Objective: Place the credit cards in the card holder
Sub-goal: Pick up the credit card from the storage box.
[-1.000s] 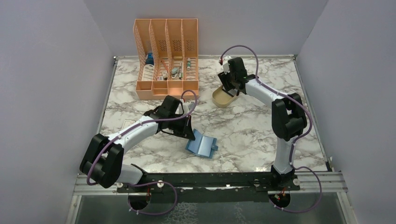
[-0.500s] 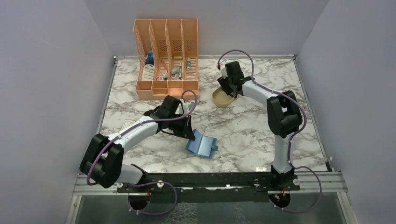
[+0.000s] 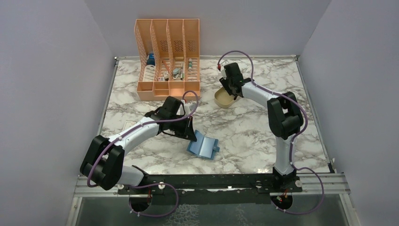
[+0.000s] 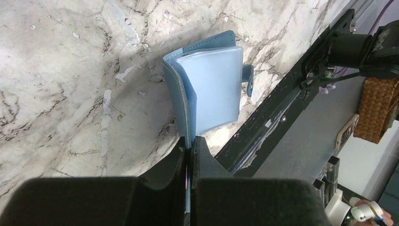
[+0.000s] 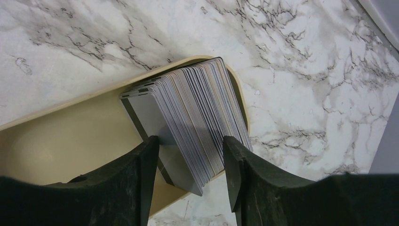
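Note:
The teal-blue card holder (image 3: 203, 146) (image 4: 211, 89) lies half open on the marble near the front edge, its pale slots facing up. My left gripper (image 3: 189, 133) (image 4: 190, 141) is shut on the holder's raised cover. The credit cards (image 5: 197, 108), a leaning stack of grey, pale and tan edges, stand in the beige oval tray (image 3: 221, 100) (image 5: 70, 136). My right gripper (image 3: 231, 91) (image 5: 190, 148) is down over the tray, open, with one finger on each side of the stack. Its left fingertip (image 5: 149, 155) sits against the front grey card.
An orange slotted file rack (image 3: 168, 56) with small items stands at the back left. The black rail (image 4: 291, 94) of the table's near edge runs just beyond the holder. Marble table (image 3: 249, 132) lies between the two arms.
My right gripper has shifted a little left and down onto the tray and its jaws have narrowed around the card stack. The left arm and holder have not moved.

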Tool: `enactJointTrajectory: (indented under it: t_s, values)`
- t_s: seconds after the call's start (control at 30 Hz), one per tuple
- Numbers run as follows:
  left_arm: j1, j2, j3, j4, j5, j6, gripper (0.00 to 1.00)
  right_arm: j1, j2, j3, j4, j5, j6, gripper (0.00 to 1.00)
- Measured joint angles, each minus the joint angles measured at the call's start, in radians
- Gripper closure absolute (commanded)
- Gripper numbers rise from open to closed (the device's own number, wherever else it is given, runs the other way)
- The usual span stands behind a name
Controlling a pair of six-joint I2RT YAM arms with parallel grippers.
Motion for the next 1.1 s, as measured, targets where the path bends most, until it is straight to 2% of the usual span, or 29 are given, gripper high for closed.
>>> enactJointTrajectory:
  t_s: [0.8, 1.1]
  values:
    - [0.0, -0.01, -0.001, 0.0, 0.0, 0.0, 1.0, -0.003, 0.0, 0.0, 0.007, 0.017, 0.011, 0.71]
    - [0.002, -0.01, -0.001, 0.0, 0.0, 0.0, 1.0, -0.002, -0.003, 0.0, 0.006, 0.017, 0.016, 0.76]
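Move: The front credit cards of the stack lie almost between the right hand's parted fingers, their middle some 1 cm ahead, 1 cm left and 2 cm below. The storage box's middle is about 2 cm back, 3 cm left and 3 cm down; the open card holder stands roughly 27 cm back and 14 cm left, 4 cm lower. From the left hand, those front cards are some 26 cm ahead and 20 cm right, about 4 cm lower. The front credit cards are being closed on by the right hand, which stays almost in place over the storage box, shifting barely half a centimetre right at the start with no real turn. Its fingers close steadily to about half their starting gap, the left one coming up against the front card's face, the right one over the stack's near end. The left hand stays put and keeps its pinch on the card holder's cover. ##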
